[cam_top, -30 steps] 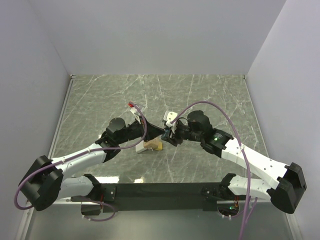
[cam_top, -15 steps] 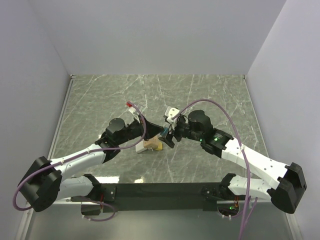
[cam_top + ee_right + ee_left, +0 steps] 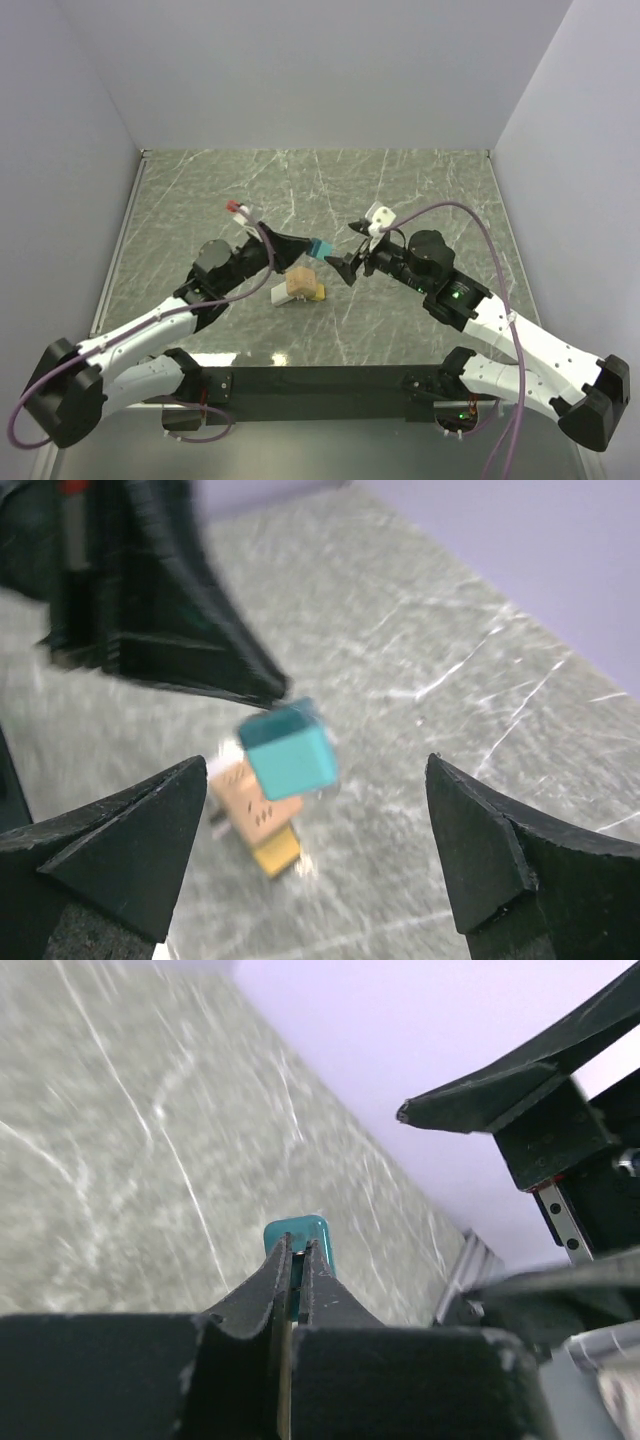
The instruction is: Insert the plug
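Observation:
A teal plug (image 3: 319,247) hangs above the table, pinched at its near end by my left gripper (image 3: 306,246), which is shut on it. In the left wrist view the plug (image 3: 297,1233) pokes out past the closed fingertips. My right gripper (image 3: 348,256) stands wide open just right of the plug, touching nothing. In its own view the plug (image 3: 290,750) floats between and beyond the spread fingers (image 3: 130,830). Below the plug, a tan socket block (image 3: 299,287) with a yellow end lies on the marble table (image 3: 420,190); it also shows as the block (image 3: 255,815) in the right wrist view.
White walls close off the table at the back and on both sides. A metal rail (image 3: 120,250) runs along the left edge. Purple cables (image 3: 440,210) loop over both arms. The black base bar (image 3: 320,382) lies along the near edge.
My right gripper has opened, let go of the plug and drawn back to the right. My left gripper has kept its hold on the plug and pulled back left, away from the right gripper.

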You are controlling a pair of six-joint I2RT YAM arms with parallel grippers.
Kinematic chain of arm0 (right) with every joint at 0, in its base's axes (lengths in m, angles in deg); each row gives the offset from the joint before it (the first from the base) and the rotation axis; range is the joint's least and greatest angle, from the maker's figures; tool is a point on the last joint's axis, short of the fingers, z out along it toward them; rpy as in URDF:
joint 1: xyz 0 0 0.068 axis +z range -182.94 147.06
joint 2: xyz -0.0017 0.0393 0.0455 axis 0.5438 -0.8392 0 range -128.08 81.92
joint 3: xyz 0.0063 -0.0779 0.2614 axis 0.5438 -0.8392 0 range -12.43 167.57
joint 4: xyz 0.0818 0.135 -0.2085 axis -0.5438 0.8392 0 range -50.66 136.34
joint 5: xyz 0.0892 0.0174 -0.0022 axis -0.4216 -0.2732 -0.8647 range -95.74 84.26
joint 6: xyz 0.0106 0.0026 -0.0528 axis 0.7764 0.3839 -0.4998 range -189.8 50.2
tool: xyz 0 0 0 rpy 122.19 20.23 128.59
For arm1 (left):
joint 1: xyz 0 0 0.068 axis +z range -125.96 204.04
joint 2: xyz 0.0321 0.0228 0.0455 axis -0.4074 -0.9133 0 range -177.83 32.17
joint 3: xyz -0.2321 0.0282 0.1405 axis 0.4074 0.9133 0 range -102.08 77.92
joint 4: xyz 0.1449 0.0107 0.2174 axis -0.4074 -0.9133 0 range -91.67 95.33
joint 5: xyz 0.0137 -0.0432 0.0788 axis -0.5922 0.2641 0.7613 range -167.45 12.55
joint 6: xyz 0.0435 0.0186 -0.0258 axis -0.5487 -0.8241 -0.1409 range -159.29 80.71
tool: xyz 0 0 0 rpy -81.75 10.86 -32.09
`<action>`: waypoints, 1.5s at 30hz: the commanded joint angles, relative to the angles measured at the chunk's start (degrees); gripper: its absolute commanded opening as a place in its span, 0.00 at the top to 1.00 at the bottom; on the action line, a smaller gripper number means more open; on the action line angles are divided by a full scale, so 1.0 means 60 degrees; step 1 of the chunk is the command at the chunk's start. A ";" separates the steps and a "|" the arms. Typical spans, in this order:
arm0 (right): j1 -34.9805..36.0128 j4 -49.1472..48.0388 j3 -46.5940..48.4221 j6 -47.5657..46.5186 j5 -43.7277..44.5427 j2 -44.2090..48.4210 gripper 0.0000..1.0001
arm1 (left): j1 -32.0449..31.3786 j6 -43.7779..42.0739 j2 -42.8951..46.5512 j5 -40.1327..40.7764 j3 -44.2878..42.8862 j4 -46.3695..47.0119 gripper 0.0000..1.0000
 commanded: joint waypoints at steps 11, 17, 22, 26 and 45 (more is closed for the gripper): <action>-0.1630 -0.5370 -0.1128 0.5896 -0.2340 -0.0047 0.11 | 0.0173 0.0275 0.2434 0.0198 0.1704 0.3724 1.00; -0.1953 -0.7303 -0.1508 0.7144 -0.3986 -0.0355 0.13 | 0.0173 0.0290 0.2582 -0.0168 0.1602 0.4341 1.00; -0.1953 -0.8771 -0.1685 0.7878 -0.4896 -0.0794 0.14 | 0.0187 0.0612 0.2333 -0.0533 0.1529 0.4927 1.00; -0.1953 -0.8683 -0.1641 0.7776 -0.4925 -0.0882 0.15 | 0.0158 0.0774 0.2289 -0.0666 0.1573 0.5440 1.00; -0.1749 -0.9415 -0.1465 0.7966 -0.5481 -0.1673 0.36 | -0.0282 0.0657 0.1747 -0.0857 0.1338 0.6055 1.00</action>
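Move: I still hold the teal block at the tips of my shut left fingers, its middle about 3 cm to their right and 2 cm ahead. My open right fingers are some 7 cm right of my left hand, 1 cm nearer the base and 3 cm higher. From my right hand the block lies about 3 cm ahead, 4 cm left and 3 cm below. About 22 cm beneath my left hand sits the tan box, 1 cm ahead and 1 cm left. The yellow block is 3 cm right and 1 cm back, the white box 6 cm left and 1 cm back. I lift the teal block with my left hand, up about 10 cm and 7 cm back with a smaller shift left, tipping the fingers upward while they keep their pinch. My wide-open right hand rises some 6 cm beside it, first slightly forward, then back and left, swinging counter-clockwise and rolling about 35 degrees to line up with the block's slotted free end. Late on, its fingers start to close around that end. ##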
